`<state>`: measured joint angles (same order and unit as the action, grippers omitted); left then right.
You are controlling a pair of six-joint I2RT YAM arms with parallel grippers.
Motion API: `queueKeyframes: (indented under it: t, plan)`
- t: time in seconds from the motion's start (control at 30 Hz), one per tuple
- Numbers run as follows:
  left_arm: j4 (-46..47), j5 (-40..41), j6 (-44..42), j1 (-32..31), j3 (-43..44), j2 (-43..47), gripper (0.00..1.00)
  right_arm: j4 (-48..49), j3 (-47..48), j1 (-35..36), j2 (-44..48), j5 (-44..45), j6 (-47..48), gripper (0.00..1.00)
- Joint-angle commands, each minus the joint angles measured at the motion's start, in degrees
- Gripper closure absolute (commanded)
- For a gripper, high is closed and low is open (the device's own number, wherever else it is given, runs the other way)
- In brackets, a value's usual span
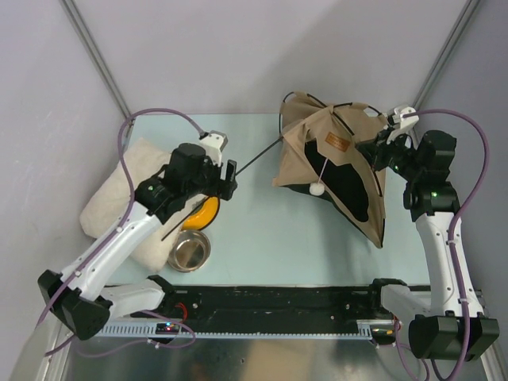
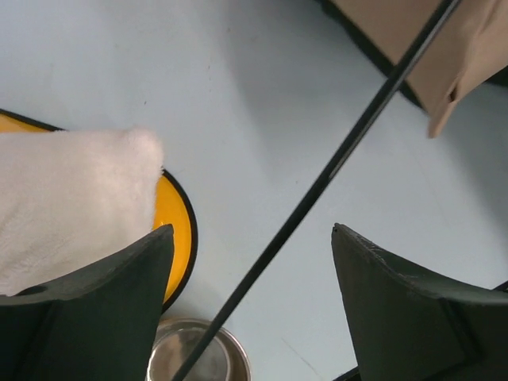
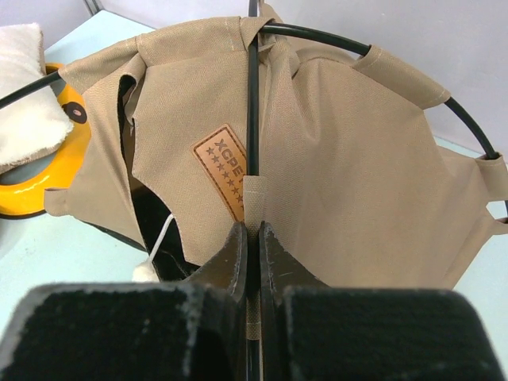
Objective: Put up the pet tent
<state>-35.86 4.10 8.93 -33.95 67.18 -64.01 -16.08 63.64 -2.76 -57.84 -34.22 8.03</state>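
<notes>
The tan pet tent [image 1: 333, 159] lies partly raised at the back right of the table, its brown label [image 1: 339, 143] and white pom-pom [image 1: 317, 190] facing the arms. My right gripper [image 1: 373, 149] is at the tent's right side. In the right wrist view it [image 3: 252, 226] is shut on a black pole sleeved in a fabric loop of the tent [image 3: 341, 159]. A long black pole [image 1: 258, 157] sticks out leftward from the tent. It runs between the open fingers of my left gripper [image 1: 230, 181], with space on both sides [image 2: 252, 230].
A cream fluffy pillow [image 1: 119, 206] lies at the left under my left arm. The yellow bowl holder [image 1: 205, 213] sits beside it, with a steel bowl [image 1: 190, 250] just in front. A black rail runs along the near table edge [image 1: 278, 305].
</notes>
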Motion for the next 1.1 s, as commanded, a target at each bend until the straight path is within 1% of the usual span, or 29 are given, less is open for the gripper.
queueKeyframes:
  t: [0.0,0.07,0.13,0.23,0.3,0.37,0.4,0.43,0.5,0.6,0.63,0.7,0.8,0.87,0.93,0.97,1.0,1.07]
  plan:
    - [-0.3,-1.9,-4.1,1.0,-0.9,-1.9,0.2,3.1,1.0,-0.7,0.4,-1.2,0.7,1.0]
    - [-0.4,-3.1,-4.6,1.1,-1.0,-3.1,0.3,3.2,1.1,-0.9,0.4,-0.9,0.1,1.0]
    - [-0.4,-5.5,-5.0,1.1,-0.8,-4.3,0.43,3.3,1.1,-1.0,0.2,-0.6,-0.2,1.0]
    - [-0.4,-6.6,-5.1,1.2,-0.1,-5.9,0.68,3.3,1.1,-1.0,0.0,0.2,-0.6,1.0]
    - [-0.4,-7.2,-5.0,1.2,0.5,-6.5,0.82,3.2,1.1,-1.0,0.0,0.9,-0.6,0.98]
    - [-0.4,-7.9,-5.0,1.1,1.1,-6.7,0.92,3.0,1.1,-1.1,0.3,2.3,-0.8,0.87]
    - [-0.4,-8.1,-5.0,1.1,1.3,-6.7,0.96,2.8,1.1,-1.0,0.5,3.1,-0.8,0.79]
    - [-0.4,-8.3,-4.9,1.1,1.6,-6.7,0.98,2.7,1.1,-1.0,0.7,3.9,-0.7,0.69]
    - [-0.4,-8.5,-4.9,1.1,2.1,-6.7,0.99,2.4,1.1,-1.0,1.4,5.6,-0.7,0.54]
    - [-0.4,-9.2,-4.2,1.1,2.9,-6.7,1.0,2.1,1.1,-1.0,2.9,6.6,-0.8,0.39]
    - [-0.4,-9.7,-3.7,1.1,3.3,-6.9,1.0,2.1,1.1,-0.9,3.4,6.7,-1.1,0.32]
    - [-0.4,-10.9,-2.6,1.1,4.0,-7.1,1.0,2.4,1.2,-1.0,5.0,6.5,-2.5,0.23]
    - [-0.3,-13.5,-0.8,1.0,5.6,-8.0,1.0,2.9,1.5,-0.9,7.7,4.2,-8.2,0.18]
    - [-0.3,-15.1,0.2,0.8,6.5,-8.6,1.0,3.0,1.6,-0.6,9.1,1.1,-13.8,0.17]
    - [-0.3,-16.1,0.6,0.3,7.4,-9.2,1.0,2.4,1.6,1.3,10.5,1.1,-20.0,0.19]
    - [-0.2,-16.2,0.7,0.0,7.8,-9.5,1.0,1.6,1.6,3.7,11.3,2.2,-21.7,0.2]
    - [-0.2,-16.4,0.9,-0.3,8.1,-9.6,1.0,0.7,1.5,7.4,12.0,4.0,-22.7,0.21]
    - [-0.3,-16.9,1.4,-0.9,8.9,-10.0,1.0,-0.9,0.8,15.4,13.7,11.1,-24.8,0.22]
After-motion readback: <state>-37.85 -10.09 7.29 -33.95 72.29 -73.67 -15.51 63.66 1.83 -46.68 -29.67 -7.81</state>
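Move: Within the left hand's open fingers runs the tent's loose pole, about 2 cm below the hand point; the yellow ring lies some 10 cm left and 5 cm back, the metal bowl 12 cm left and 15 cm back, both about 20 cm below. The right hand still pinches the sleeved pole at its fingertips, the pompom some 10 cm left, 8 cm back and 12 cm lower. From it, the left hand's stretch of loose pole is roughly 29 cm left, 7 cm back and 8 cm lower. Sinking about 5 cm, the left hand shuts its fingers on the loose pole, tipping down and turning a little clockwise, then keeps its pinch while easing right and slightly up, towards the tent. The right hand creeps a little right, opens to let go of the sleeved pole, then backs off and up some 6 cm each, swinging left last. ##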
